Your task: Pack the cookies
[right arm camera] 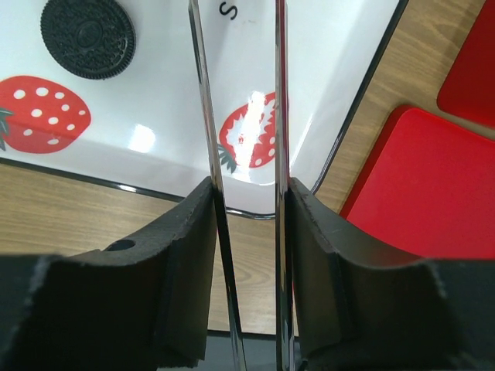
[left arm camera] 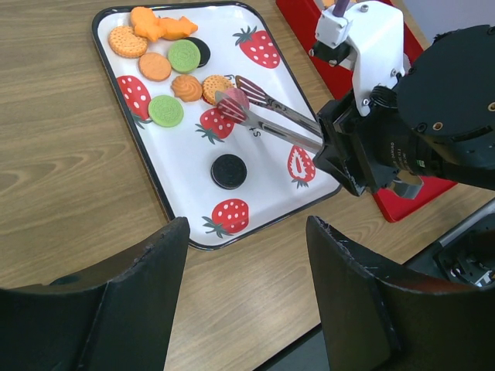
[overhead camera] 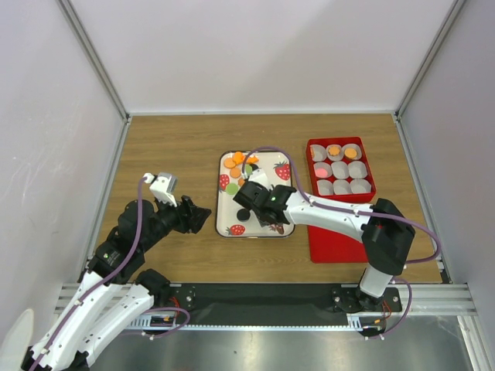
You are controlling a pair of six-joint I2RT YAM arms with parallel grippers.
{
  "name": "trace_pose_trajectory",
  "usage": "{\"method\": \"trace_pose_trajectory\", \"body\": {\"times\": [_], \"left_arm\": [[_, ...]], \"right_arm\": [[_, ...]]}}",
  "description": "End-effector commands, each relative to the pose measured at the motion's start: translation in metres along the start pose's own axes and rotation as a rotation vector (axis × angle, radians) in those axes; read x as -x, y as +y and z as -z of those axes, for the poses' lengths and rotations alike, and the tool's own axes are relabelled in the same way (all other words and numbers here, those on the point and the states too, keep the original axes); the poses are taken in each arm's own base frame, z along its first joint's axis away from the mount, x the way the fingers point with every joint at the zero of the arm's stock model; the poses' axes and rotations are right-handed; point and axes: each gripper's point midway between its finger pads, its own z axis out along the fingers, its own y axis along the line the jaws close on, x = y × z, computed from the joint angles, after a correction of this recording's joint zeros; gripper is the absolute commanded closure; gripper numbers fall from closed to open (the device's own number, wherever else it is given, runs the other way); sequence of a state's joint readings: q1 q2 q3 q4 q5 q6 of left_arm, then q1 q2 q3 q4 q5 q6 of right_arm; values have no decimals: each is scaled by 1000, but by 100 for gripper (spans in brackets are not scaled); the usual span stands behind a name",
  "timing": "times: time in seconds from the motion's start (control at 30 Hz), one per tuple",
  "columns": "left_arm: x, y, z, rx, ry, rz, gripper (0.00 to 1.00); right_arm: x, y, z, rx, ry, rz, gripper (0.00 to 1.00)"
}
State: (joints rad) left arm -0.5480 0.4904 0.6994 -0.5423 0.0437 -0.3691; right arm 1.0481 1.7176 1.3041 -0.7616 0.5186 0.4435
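Note:
Cookies lie at the far end of the white strawberry tray: orange, green and others, plus a lone black cookie nearer the middle. My right gripper is shut on metal tongs that reach over the tray. A pink cookie sits between the tongs' tips, just above the tray. My left gripper stands open over bare wood left of the tray, holding nothing.
A red box of white paper cups stands right of the tray; three cups hold cookies, two orange and one pink. Its red lid lies flat in front of it. White walls enclose the table.

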Motion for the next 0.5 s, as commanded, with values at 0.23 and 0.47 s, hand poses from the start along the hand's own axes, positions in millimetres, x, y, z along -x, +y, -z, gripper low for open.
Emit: {"method": "trace_pose_trajectory", "body": {"times": [0.23,0.47], "left_arm": [[9,-4,2,-9,-35,9,32],[9,-5,3,-12,-38,10,32]], "right_arm": [[46,-30,53,-4,-157,-94,70],[52,-73,69,-4,-189,-173,70]]}}
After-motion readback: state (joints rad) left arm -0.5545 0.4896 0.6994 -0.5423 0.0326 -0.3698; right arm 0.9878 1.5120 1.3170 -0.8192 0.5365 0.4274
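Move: The red box of paper cups, where the cookie caught in the right hand's tongs would go, has its middle some 15 cm ahead of that hand, about 23 cm to its right and 7 cm lower. The pink cookie between the tong tips lies roughly 8 cm ahead, 5 cm left and 9 cm down. An orange cookie is about 10 ahead and 6 left, the black cookie about 1 ahead and 8 left. From the left hand the box is some 13 cm ahead and 41 cm right, 20 lower. Keeping the pink cookie pinched between the tong blades, the right hand lifts it off the tray, slowly at first and then fast, about 7 cm up. It veers some 3 cm right as it rises, to the side where the box stands; the fingers tip up and the hand rolls left side up, under 10 degrees, grip kept. ##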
